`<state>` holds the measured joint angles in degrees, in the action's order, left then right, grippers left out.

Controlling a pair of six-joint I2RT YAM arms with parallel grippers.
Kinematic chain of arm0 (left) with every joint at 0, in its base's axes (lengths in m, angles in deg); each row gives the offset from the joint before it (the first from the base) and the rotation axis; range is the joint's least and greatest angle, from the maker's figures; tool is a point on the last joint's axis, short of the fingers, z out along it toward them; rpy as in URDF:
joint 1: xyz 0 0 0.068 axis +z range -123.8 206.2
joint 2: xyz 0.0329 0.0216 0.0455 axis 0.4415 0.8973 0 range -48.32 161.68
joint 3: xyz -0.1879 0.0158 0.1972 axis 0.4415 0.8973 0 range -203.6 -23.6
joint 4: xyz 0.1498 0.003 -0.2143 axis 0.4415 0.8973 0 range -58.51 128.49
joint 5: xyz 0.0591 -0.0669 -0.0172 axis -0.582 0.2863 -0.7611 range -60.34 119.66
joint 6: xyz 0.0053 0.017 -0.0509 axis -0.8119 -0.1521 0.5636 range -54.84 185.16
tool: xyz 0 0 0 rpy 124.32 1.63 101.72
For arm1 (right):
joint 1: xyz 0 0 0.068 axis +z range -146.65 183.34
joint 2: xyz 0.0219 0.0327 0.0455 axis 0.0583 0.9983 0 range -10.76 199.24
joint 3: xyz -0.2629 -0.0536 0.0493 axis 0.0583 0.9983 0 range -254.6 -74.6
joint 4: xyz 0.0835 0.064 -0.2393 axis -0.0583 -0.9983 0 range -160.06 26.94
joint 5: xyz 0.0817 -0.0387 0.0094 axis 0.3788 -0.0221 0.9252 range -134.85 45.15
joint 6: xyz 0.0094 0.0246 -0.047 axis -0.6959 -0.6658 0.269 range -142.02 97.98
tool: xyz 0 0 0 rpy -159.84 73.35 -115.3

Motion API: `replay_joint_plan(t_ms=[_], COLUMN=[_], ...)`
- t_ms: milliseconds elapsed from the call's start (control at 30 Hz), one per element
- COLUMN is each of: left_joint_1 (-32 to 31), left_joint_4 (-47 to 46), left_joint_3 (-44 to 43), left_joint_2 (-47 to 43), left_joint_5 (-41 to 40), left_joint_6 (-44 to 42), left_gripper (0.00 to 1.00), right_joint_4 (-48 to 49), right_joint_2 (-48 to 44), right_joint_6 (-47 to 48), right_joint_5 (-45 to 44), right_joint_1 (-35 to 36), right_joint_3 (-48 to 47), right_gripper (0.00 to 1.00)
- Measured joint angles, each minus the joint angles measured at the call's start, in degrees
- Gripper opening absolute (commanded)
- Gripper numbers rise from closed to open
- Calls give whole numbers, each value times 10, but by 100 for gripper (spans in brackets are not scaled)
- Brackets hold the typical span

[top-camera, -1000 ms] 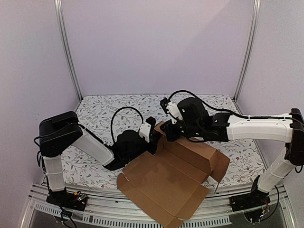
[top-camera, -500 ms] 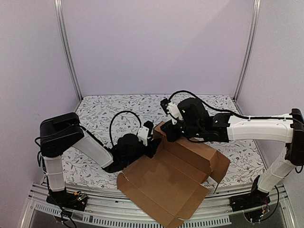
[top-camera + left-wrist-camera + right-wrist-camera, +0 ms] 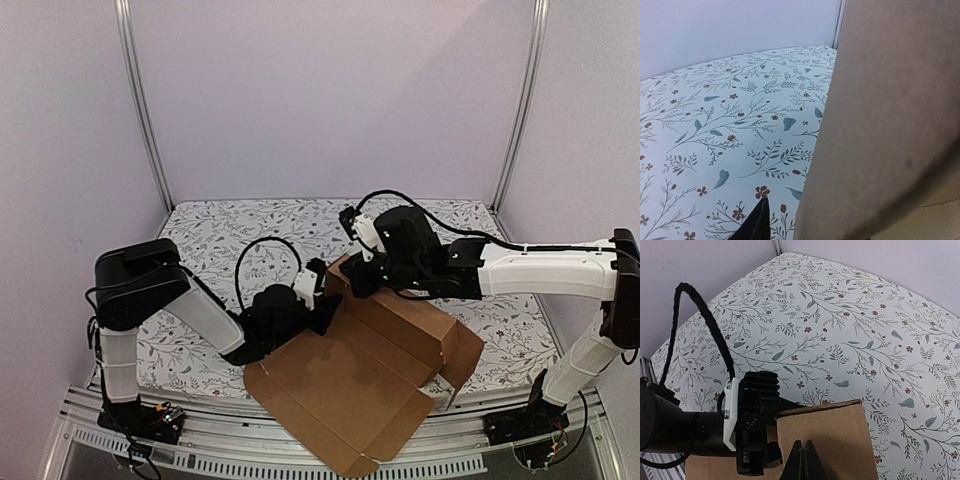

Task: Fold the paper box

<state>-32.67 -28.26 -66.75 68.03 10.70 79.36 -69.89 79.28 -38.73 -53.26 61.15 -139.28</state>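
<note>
The paper box [image 3: 350,385] is a brown cardboard sheet, partly folded, lying over the table's near edge, with a raised wall [image 3: 410,320] along its far side. My right gripper [image 3: 352,283] is shut, its tips [image 3: 803,450] against the face of an upright end flap [image 3: 840,435]. My left gripper [image 3: 323,303] is low at the box's left far corner, beside that flap. In the left wrist view one dark finger [image 3: 758,224] shows with a strip of tablecloth between it and a cardboard panel [image 3: 890,125]. The panel hides the other finger.
A floral tablecloth [image 3: 230,240] covers the table. Metal posts [image 3: 140,100] and pale walls close the back and sides. The left arm's black cable [image 3: 705,315] loops above its wrist. The box overhangs the front rail [image 3: 200,440].
The left gripper has opened and let go of the cardboard, and its arm has shifted slightly right. The box sheet has shifted a little left. The right arm has held still.
</note>
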Motion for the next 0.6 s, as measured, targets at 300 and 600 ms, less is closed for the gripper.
replay_joint_plan(t_ms=[300,600], left_joint_1=[0,0], left_joint_4=[-6,-9], left_joint_3=[-16,-18], left_joint_2=[13,16], left_joint_5=[15,27], left_joint_6=[3,-6], left_gripper=[18,0], right_joint_4=[0,0], right_joint_2=[0,-1], right_joint_6=[0,0], right_joint_5=[0,-1], right_joint_1=[0,0], right_joint_3=[1,1], right_gripper=[0,0])
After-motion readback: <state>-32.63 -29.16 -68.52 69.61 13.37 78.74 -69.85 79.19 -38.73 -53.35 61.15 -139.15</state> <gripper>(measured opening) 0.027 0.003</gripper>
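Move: The box's left end flap stands upright right at the left hand's part-open fingers, its middle some 4 cm ahead, 2 cm to the right and 3 cm above. From this hand, the box lid's middle is about 14 cm right, 3 cm back and 9 cm above; the large front panel's is roughly 16 cm back, 1 cm right and 6 cm below. From the right hand, the end flap is about 3 cm ahead, 5 cm left and 8 cm below. The left fingers close from part open to nearly shut, pinching the near edge of the upright end flap while the hand eases a little over 1 cm to the right, hardly turning. The right hand stays where it is, its shut fingertips still on the lid near the box's left corner. ##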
